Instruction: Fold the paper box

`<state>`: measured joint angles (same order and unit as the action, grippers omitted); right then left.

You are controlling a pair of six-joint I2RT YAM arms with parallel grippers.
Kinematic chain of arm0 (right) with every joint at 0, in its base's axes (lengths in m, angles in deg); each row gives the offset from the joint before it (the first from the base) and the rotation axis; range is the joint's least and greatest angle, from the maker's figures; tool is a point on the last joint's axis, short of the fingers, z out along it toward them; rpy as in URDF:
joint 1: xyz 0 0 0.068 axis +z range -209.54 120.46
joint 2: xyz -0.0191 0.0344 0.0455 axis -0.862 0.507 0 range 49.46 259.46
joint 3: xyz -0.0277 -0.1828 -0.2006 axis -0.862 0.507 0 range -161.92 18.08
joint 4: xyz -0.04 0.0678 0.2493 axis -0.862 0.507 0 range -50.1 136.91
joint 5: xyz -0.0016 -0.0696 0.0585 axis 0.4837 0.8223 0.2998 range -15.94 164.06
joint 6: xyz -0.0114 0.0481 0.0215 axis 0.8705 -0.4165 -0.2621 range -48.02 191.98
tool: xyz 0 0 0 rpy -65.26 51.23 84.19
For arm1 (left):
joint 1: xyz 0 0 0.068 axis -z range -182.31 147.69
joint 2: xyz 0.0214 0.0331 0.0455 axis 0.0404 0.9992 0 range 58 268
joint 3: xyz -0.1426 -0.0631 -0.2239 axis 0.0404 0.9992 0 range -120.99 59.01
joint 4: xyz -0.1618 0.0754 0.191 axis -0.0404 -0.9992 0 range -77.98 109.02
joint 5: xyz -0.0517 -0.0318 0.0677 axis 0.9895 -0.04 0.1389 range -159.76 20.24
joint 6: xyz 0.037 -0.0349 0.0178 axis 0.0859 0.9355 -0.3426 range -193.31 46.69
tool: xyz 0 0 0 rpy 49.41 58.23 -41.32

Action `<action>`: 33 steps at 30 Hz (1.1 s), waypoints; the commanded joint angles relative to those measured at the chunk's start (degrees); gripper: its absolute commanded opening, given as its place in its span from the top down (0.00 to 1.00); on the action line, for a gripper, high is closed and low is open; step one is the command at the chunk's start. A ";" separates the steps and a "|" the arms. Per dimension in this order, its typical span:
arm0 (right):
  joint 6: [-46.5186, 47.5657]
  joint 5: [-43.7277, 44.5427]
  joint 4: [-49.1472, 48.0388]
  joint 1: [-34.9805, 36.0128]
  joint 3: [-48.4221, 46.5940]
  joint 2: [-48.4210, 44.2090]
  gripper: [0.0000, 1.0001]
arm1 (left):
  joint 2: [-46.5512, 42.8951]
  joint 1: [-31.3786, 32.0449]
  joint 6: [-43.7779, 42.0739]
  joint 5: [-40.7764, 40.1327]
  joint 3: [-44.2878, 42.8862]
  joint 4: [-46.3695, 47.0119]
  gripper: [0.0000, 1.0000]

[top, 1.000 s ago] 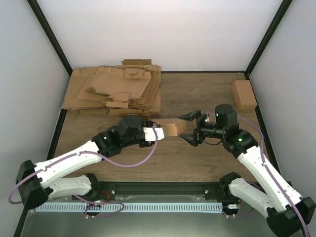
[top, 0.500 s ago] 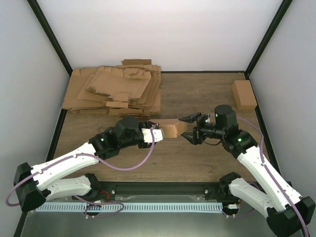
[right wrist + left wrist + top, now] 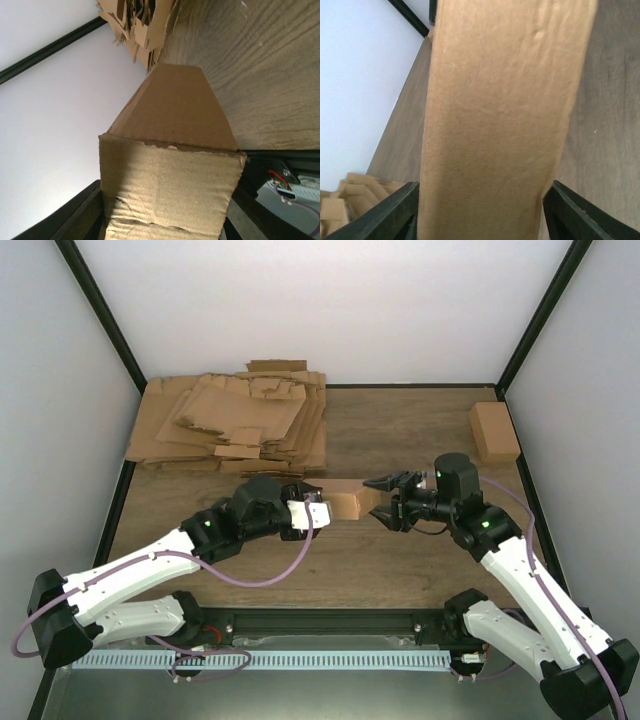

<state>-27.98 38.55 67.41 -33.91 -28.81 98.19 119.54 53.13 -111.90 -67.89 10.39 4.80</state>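
Observation:
The paper box (image 3: 347, 502) is a small brown carton held well above the table's middle, between both arms. My left gripper (image 3: 322, 503) straddles its left end. In the left wrist view the paper box (image 3: 500, 100) fills the space between the fingers (image 3: 395, 212), with a thin gap at the right finger, so my left gripper (image 3: 484, 183) is open around it. My right gripper (image 3: 370, 498) is on the right end. In the right wrist view both jaws of my right gripper (image 3: 167, 190) press the sides of the paper box (image 3: 175, 100), whose torn end flap faces the camera.
A thick heap of flat cardboard sheets (image 3: 235, 425) lies at the back left. A small folded carton (image 3: 494, 431) stands at the back right near the black frame post. White walls close in the table on three sides.
My right gripper has barely moved at the box's right end and its jaws have narrowed against it. My left gripper's jaws have widened slightly. The box has barely moved.

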 commanded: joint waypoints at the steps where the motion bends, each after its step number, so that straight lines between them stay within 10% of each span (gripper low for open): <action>1: 0.85 4.45 -2.96 -0.40 0.41 -1.35 0.59 | -0.94 0.22 0.69 5.47 -0.42 0.46 0.18; 3: 1.44 6.73 -5.77 -0.40 1.49 -1.13 0.59 | -1.95 0.27 1.40 7.97 -0.80 -0.11 0.01; 16: 12.40 20.07 -22.79 -3.79 4.97 5.77 0.67 | -11.82 0.22 11.81 14.19 -8.82 -9.32 0.00; 33: 29.41 3.28 -60.91 -44.05 12.35 18.34 0.70 | -16.21 0.24 26.51 17.03 -3.33 -0.82 0.00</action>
<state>-2.12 44.93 19.59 -70.46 -17.58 115.10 103.10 53.19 -89.52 -51.45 4.99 0.30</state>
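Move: The paper box hangs in the air between the hands, held at both ends. Its middle is about 6 cm left, 2 cm ahead and 2 cm below the right hand, and about 6 cm right, 2 cm ahead and level in height from the left. The finished box lies some 30 cm ahead, 34 cm right and 20 cm below the right hand; the cardboard stack is about 28 cm ahead, 20 cm left and 18 cm below the left hand. The left hand spreads its fingers wide, lets go of the paper box's end and backs off about 8 cm while rising some 12 cm, its fingers tipping up towards level. Keeping its grip on the other end, the right hand carries the box forward and then sweeps right towards the finished box, about 17 cm out and 20 cm across at nearly the same height, swinging clockwise until its fingers point mostly forward. ##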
